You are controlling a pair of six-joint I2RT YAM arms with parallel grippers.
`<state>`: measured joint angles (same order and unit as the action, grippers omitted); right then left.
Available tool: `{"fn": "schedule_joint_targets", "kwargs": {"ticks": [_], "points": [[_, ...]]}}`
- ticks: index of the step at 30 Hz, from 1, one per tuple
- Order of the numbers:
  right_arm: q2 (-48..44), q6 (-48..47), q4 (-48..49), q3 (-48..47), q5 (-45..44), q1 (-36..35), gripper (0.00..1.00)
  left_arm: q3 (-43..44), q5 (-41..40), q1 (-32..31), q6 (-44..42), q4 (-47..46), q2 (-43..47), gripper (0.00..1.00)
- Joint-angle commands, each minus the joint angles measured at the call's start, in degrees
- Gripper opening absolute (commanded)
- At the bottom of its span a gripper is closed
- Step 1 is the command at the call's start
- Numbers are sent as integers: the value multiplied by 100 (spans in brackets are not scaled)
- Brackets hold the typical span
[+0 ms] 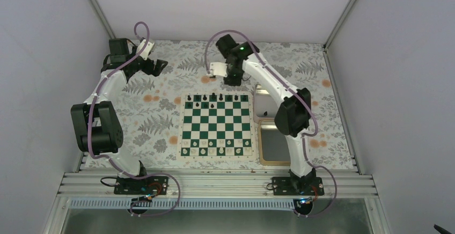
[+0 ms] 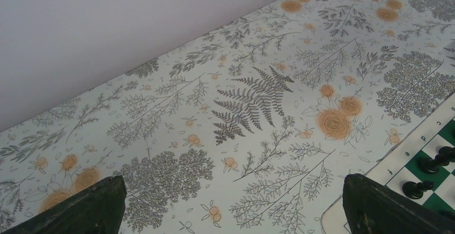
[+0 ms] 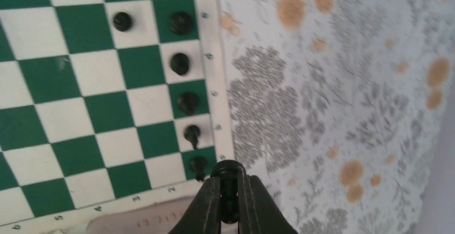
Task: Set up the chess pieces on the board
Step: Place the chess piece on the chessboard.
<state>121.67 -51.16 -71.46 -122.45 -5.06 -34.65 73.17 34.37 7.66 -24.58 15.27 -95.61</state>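
The green-and-white board (image 1: 216, 126) lies mid-table, with black chess pieces (image 1: 213, 99) on its far ranks. My right gripper (image 1: 233, 78) hovers past the board's far right corner. In the right wrist view it (image 3: 229, 188) is shut on one black chess piece (image 3: 228, 168), held by its stem just off the board's corner (image 3: 86, 73). A file of black pieces (image 3: 180, 63) stands along that edge. My left gripper (image 1: 161, 65) is off to the far left, open (image 2: 233, 191) over bare tablecloth. The board's corner (image 2: 424, 148) and black pieces (image 2: 437, 161) show at that view's right edge.
Small white pieces (image 1: 214, 148) fill the board's near rows. Two gold-rimmed metal tins (image 1: 273, 143) (image 1: 264, 102) lie right of the board under the right arm. A floral cloth (image 1: 161, 110) covers the table, and grey walls close it in.
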Motion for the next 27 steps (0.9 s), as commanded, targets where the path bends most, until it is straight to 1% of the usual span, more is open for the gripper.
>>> {"fn": "schedule_joint_targets", "kwargs": {"ticks": [1,4,13,20,27], "points": [[440,-131,-228,9,149,-394,7,-30,140,25,-12,-24,148,100],[655,-139,-228,135,317,-594,7,-29,157,24,-11,-30,133,100],[1151,-375,23,432,911,-569,6,-56,168,25,-12,-54,141,100],[1375,-378,205,505,1002,-569,7,-82,148,25,-21,-68,113,100],[1540,-330,347,551,879,-532,7,-117,149,25,-26,-101,106,100]]}}
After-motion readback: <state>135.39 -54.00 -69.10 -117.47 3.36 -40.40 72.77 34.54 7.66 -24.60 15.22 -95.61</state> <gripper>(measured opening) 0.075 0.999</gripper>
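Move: The black pawn is already in the right fingers. Its empty green square in the second row from the far edge lies about 5 cm back, 5 cm left and some 16 cm below the right hand. The last pawn set stands 4 cm to the left of that square, and a tall back-row piece stands 4 cm beyond it. From the idle left hand the square is roughly 12 cm back, 24 cm right and 20 cm down. The pinched black pawn is lowered some 13 cm by the right hand, coming back and left about 5 cm each way early on, towards the empty green square beside the last pawn. Meanwhile the wrist tips nearly 20 degrees until the fingers point almost straight down, with a slight counter-clockwise turn. The descent slows near the board and the fingers keep their hold. ##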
